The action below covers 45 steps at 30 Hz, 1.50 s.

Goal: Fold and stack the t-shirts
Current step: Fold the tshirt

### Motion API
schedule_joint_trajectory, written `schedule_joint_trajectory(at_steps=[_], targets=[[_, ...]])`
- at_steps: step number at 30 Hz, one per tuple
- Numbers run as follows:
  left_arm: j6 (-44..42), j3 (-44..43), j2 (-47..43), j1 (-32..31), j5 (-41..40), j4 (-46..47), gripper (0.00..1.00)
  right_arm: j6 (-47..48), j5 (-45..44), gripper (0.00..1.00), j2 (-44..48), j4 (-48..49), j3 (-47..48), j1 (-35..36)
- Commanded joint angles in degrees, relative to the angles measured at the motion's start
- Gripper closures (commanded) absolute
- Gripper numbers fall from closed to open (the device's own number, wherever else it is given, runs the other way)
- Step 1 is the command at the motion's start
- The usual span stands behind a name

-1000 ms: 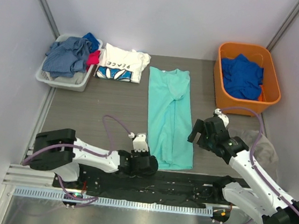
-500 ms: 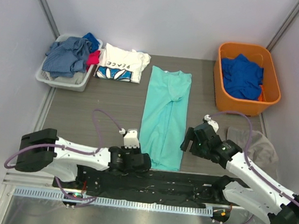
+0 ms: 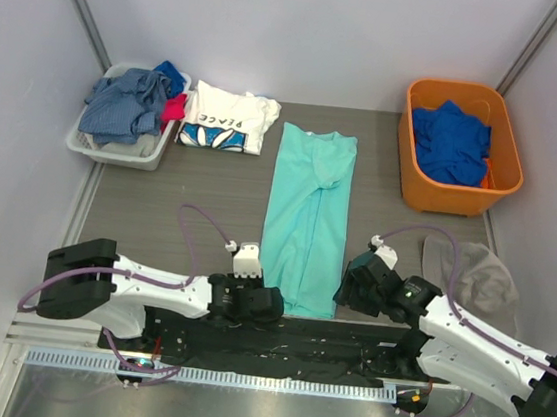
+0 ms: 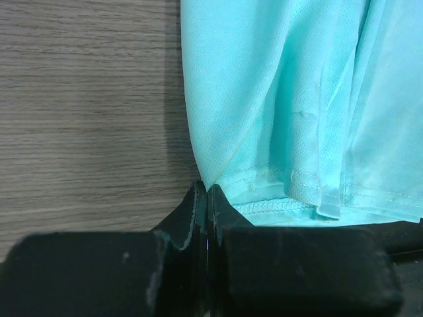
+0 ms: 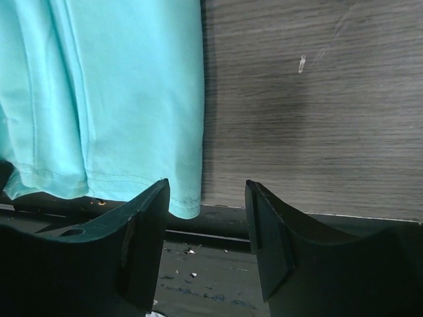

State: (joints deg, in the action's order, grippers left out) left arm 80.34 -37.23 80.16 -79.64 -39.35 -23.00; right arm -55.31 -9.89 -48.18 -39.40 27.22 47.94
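The mint-teal t-shirt (image 3: 305,222) lies folded into a long narrow strip down the middle of the table, collar far, hem near. My left gripper (image 3: 264,301) is shut on the hem's near-left corner; in the left wrist view the fabric (image 4: 284,99) is pinched between the closed fingertips (image 4: 198,198). My right gripper (image 3: 344,288) is open at the near-right corner; the corner of the shirt (image 5: 119,86) hangs between its fingers (image 5: 149,211), close to the left one. The white "PEACE" t-shirt (image 3: 230,118) lies folded at the far left.
A white basket (image 3: 114,154) of grey-blue clothes stands far left. An orange bin (image 3: 406,132) with a royal blue garment (image 3: 451,140) stands far right. A grey cloth (image 3: 474,276) lies behind my right arm. A black strip (image 3: 344,342) runs along the near edge.
The right gripper moved left and nearer to the shirt's near-right corner, and its jaws narrowed. The left gripper pulled the hem leftward, then held still; the shirt's near end shifted left.
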Motion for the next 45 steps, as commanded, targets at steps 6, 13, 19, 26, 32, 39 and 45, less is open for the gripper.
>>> schedule_joint_trajectory(at_steps=[6,13,19,26,32,39,45], targets=[[-0.88,-1.7,0.7,0.18,-0.99,0.86,1.0,-4.63,0.66,0.44,-2.35,7.22,-2.96,1.98],[-0.97,-1.17,0.35,0.18,-0.73,0.94,1.0,-6.3,0.84,0.44,-4.72,10.04,-2.97,4.26],[-1.14,-1.17,0.44,0.18,-0.64,1.38,1.0,-7.97,0.84,0.5,-6.04,11.36,-3.31,6.72],[-1.32,-1.17,0.26,0.18,-0.29,1.73,1.0,-9.55,1.1,0.99,-6.4,13.12,-4.99,8.04],[-2.55,-3.1,-5.18,0.18,-3.52,-2.03,1.0,-9.29,-6.01,0.99,-1.66,5.04,0.37,8.48],[-7.46,-5.83,-10.72,3.43,-6.62,-2.75,1.0,-8.77,-13.13,0.99,-1.56,4.68,5.29,8.39],[-15.9,-7.94,-9.33,10.1,-4.42,1.46,1.0,-5.34,-21.64,0.99,-8.92,6.79,13.11,7.87]])
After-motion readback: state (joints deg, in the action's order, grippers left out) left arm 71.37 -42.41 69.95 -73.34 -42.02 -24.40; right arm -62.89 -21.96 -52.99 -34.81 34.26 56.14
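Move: The right gripper, half open, has the t-shirt's near-right hem corner about 4 cm to its left, 2 cm back and 3 cm below. The left gripper already holds the near-left hem corner; from it the right corner lies roughly 15 cm to the right and about level, and the shirt's collar end, where the hem would fold to, some 36 cm ahead and 6 cm right. A grey cloth lies about 27 cm right and 8 cm ahead of the right gripper. Hold the left gripper still, shut on its hem corner, while the right one sinks and slides left onto the near-right corner, about 3 cm each with a slight draw back, and pinches it. Then raise both grippers together, some 7 to 8 cm, carrying the hem forward about 4 cm towards the collar end, fingertips tilting slightly forward and up. ##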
